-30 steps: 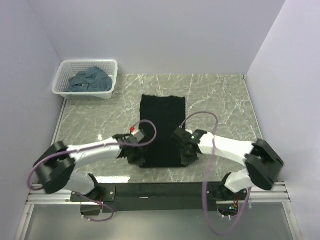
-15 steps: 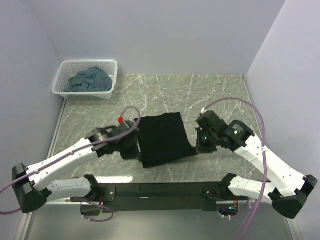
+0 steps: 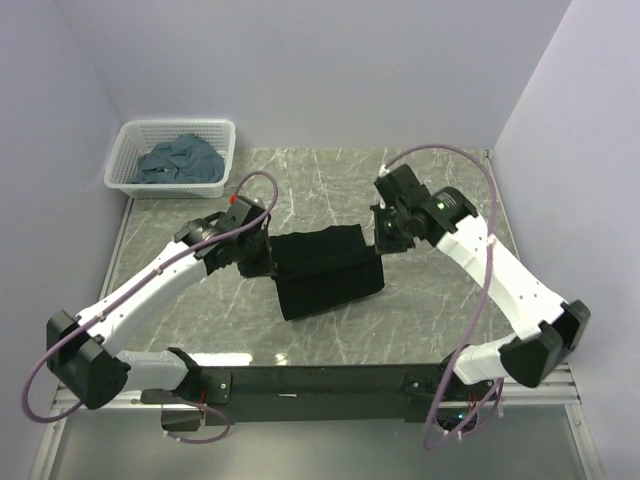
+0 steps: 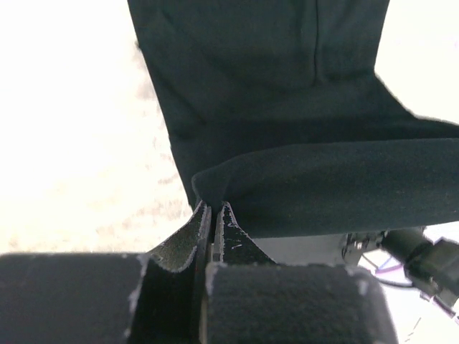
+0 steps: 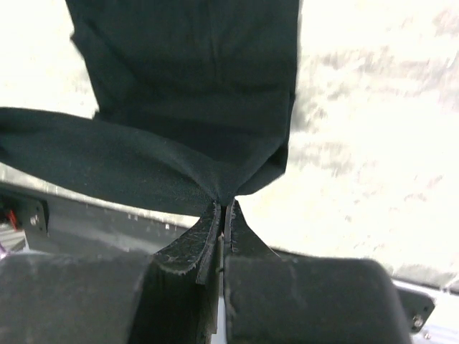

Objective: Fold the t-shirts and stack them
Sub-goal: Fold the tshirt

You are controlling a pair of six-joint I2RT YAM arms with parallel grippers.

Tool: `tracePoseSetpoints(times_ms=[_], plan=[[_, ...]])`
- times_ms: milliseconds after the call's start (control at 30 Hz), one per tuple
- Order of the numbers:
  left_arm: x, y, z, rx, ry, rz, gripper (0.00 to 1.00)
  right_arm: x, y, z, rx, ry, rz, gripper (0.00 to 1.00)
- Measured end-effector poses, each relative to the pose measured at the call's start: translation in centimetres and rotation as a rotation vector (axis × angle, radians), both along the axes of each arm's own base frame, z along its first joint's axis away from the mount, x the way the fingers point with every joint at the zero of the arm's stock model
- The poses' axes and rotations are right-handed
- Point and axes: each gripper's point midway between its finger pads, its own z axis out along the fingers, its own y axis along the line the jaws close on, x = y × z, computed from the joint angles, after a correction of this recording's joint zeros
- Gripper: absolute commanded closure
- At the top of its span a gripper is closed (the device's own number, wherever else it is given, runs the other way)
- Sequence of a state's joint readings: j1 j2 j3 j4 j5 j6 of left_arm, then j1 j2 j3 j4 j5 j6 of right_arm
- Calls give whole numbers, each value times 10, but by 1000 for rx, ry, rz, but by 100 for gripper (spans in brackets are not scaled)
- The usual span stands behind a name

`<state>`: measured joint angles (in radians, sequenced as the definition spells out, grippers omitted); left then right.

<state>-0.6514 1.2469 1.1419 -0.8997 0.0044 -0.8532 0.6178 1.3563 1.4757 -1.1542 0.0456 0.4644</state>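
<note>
A black t-shirt (image 3: 325, 270) lies folded into a narrow strip at the middle of the marble table (image 3: 440, 190), its near end lifted and carried back over the rest. My left gripper (image 3: 266, 258) is shut on the left corner of that lifted edge (image 4: 215, 188). My right gripper (image 3: 382, 232) is shut on the right corner (image 5: 228, 188). Between them the cloth (image 4: 344, 179) hangs taut above the lower layer (image 5: 186, 64). Slate blue-grey t-shirts (image 3: 180, 160) sit crumpled in the basket.
A white lattice basket (image 3: 127, 140) stands at the table's far left corner against the wall. Purple cables (image 3: 260, 185) loop above both arms. The black base rail (image 3: 320, 380) runs along the near edge. Walls close in at the left, back and right.
Both grippers have lifted the near end of the black t-shirt and carried it away from the bases toward the far end, so the strip is now doubling over itself.
</note>
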Motion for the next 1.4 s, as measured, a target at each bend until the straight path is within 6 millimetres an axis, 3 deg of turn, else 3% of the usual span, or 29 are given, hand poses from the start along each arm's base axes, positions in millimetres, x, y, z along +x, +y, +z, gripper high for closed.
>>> tracePoseSetpoints(times_ms=[300,533,833,1067,1100,1167,1200,1233,1300,1400], plan=[[69,10,-4,33,-36,53,99,67,8,-10,-7,-25,-20,100],[115,16,-33,83,-12,82,99,114,17,-36,-12,-15,-30,100],[148,25,-84,151,50,120,99,161,26,-93,12,24,-46,100],[162,28,-106,187,50,140,99,184,28,-127,23,26,-61,100],[164,28,-107,189,46,141,99,186,28,-129,26,22,-63,96],[168,27,-109,191,38,145,91,188,25,-134,32,22,-69,90],[170,27,-109,191,34,147,86,189,25,-135,35,23,-73,81],[170,27,-109,192,33,147,73,189,24,-135,39,22,-78,76],[171,29,-108,204,24,149,60,192,22,-135,38,12,-83,63],[172,37,-103,233,10,174,34,196,16,-132,37,-19,-105,53]])
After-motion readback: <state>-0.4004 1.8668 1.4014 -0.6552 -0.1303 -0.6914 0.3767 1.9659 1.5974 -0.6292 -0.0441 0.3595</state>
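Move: Each gripper already holds a corner of the shirt's lifted edge. The far-left corner lying on the table is about 20 cm ahead of the left gripper, 2 cm to its left and 17 cm below. From the right gripper, the far-right corner is some 21 cm ahead, 2 cm left and 21 cm down. The near fold's left end lies roughly 2 cm ahead of the left gripper, 2 cm to its right and 17 cm below; the basket's middle is about 36 cm ahead and 26 cm left. Keep both pinches and carry the lifted edge forward over the shirt, level at first, then sinking steadily towards the far edge: left gripper about 17 cm forward and 10 cm down, right about 20 and 13. As both slow near the far corners, open the fingers to let the edge go, still a little above the table. ##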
